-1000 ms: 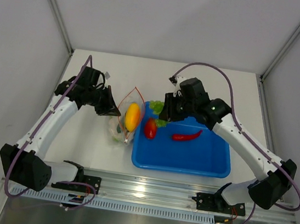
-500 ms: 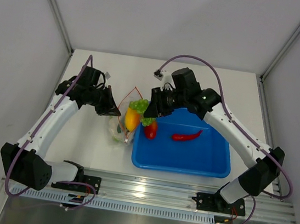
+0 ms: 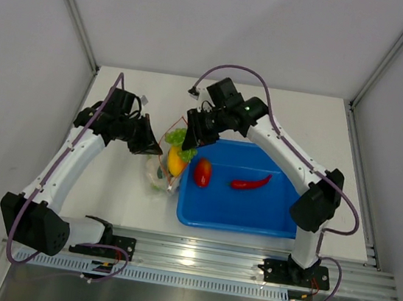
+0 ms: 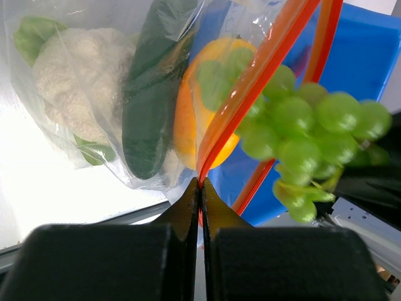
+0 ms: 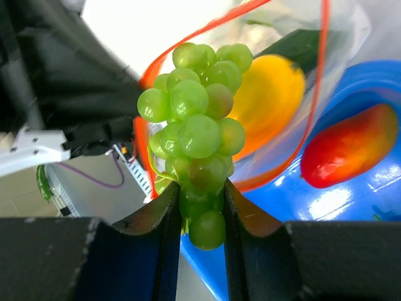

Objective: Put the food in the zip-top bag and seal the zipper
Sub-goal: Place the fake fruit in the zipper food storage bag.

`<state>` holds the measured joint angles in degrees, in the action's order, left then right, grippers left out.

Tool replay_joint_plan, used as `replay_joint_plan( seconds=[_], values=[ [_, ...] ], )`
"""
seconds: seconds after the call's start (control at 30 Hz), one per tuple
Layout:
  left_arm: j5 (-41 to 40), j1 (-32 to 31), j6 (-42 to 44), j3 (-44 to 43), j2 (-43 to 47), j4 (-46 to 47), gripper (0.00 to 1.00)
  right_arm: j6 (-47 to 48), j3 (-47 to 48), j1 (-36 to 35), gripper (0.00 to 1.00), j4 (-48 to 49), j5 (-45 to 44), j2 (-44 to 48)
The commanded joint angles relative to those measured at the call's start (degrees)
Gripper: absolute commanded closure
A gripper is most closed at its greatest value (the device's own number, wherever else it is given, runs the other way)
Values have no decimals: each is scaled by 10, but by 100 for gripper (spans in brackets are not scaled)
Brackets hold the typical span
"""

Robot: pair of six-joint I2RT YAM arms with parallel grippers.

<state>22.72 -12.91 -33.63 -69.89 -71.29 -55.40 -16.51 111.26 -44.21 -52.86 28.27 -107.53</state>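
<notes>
The clear zip-top bag (image 3: 158, 176) lies left of the blue tray, its mouth held up and open. My left gripper (image 4: 200, 183) is shut on the orange-red zipper (image 4: 250, 88) at the mouth's edge. Inside the bag are a white cauliflower (image 4: 75, 75), a dark cucumber (image 4: 150, 106) and a yellow squash (image 4: 188, 125). My right gripper (image 5: 202, 194) is shut on a bunch of green grapes (image 5: 197, 132), hanging just over the bag's mouth (image 3: 181, 139). A red mango (image 3: 202, 172) and a red chili (image 3: 250, 182) lie in the tray.
The blue tray (image 3: 252, 216) sits right of the bag, its left wall touching it. The right arm reaches across the tray's far left corner. White walls close in the table on both sides and at the back.
My right gripper has carried the grapes left from above the tray's far left corner to over the bag's mouth. The left gripper and bag have stayed put.
</notes>
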Motion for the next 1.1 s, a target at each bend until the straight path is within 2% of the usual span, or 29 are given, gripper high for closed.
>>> replay_joint_plan(
  seconds=[0.0,0.33,0.47,0.67,0.77,0.87,0.97,1.07],
  values=[
    [6,-1,-8,-28,2,5,99,-9,75,-5,94,-59,-23,-42],
    [8,-1,-7,-53,4,3,99,-4,139,-12,89,-73,-6,-103],
    [8,-1,-7,-58,4,1,99,3,156,-19,83,-73,4,-115],
    [10,-1,-7,-60,6,1,99,16,169,-35,66,-76,10,-127],
    [10,-1,-6,-61,7,-1,99,18,168,-40,42,-74,-5,-120],
    [9,-1,-4,-58,11,-1,99,18,166,-42,30,-74,-22,-114],
    [8,-1,-3,-59,11,-3,99,17,162,-43,22,-74,-44,-103],
    [7,-1,-1,-59,14,-4,99,16,157,-41,20,-70,-74,-84]
  ],
)
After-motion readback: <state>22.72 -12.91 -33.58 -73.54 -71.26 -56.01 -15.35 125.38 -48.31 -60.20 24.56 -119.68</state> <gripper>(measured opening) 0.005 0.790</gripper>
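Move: The grapes are already in the right gripper, and the middle of the bag's open mouth lies about 4 cm to its left, level with it front to back, and some 4 cm below. The yellow fruit in the bag is roughly 4 cm left, 2 cm ahead and 8 cm down, while the red fruit in the tray lies around 5 cm right, 3 cm ahead and 15 cm down. From the left gripper, pinching the rim, the mouth's middle is about 5 cm right, 1 cm ahead, at its height. The right hand, still gripping the grapes, first sinks about 3 cm while edging slightly forward, then travels left over the bag's mouth, nearly 4 cm in all, easing back a little before its fingers spread wide there to let the bunch go into the bag. Meanwhile the left hand keeps its shut pinch on the orange zipper rim and lifts it some 2 cm, then holds it still. ##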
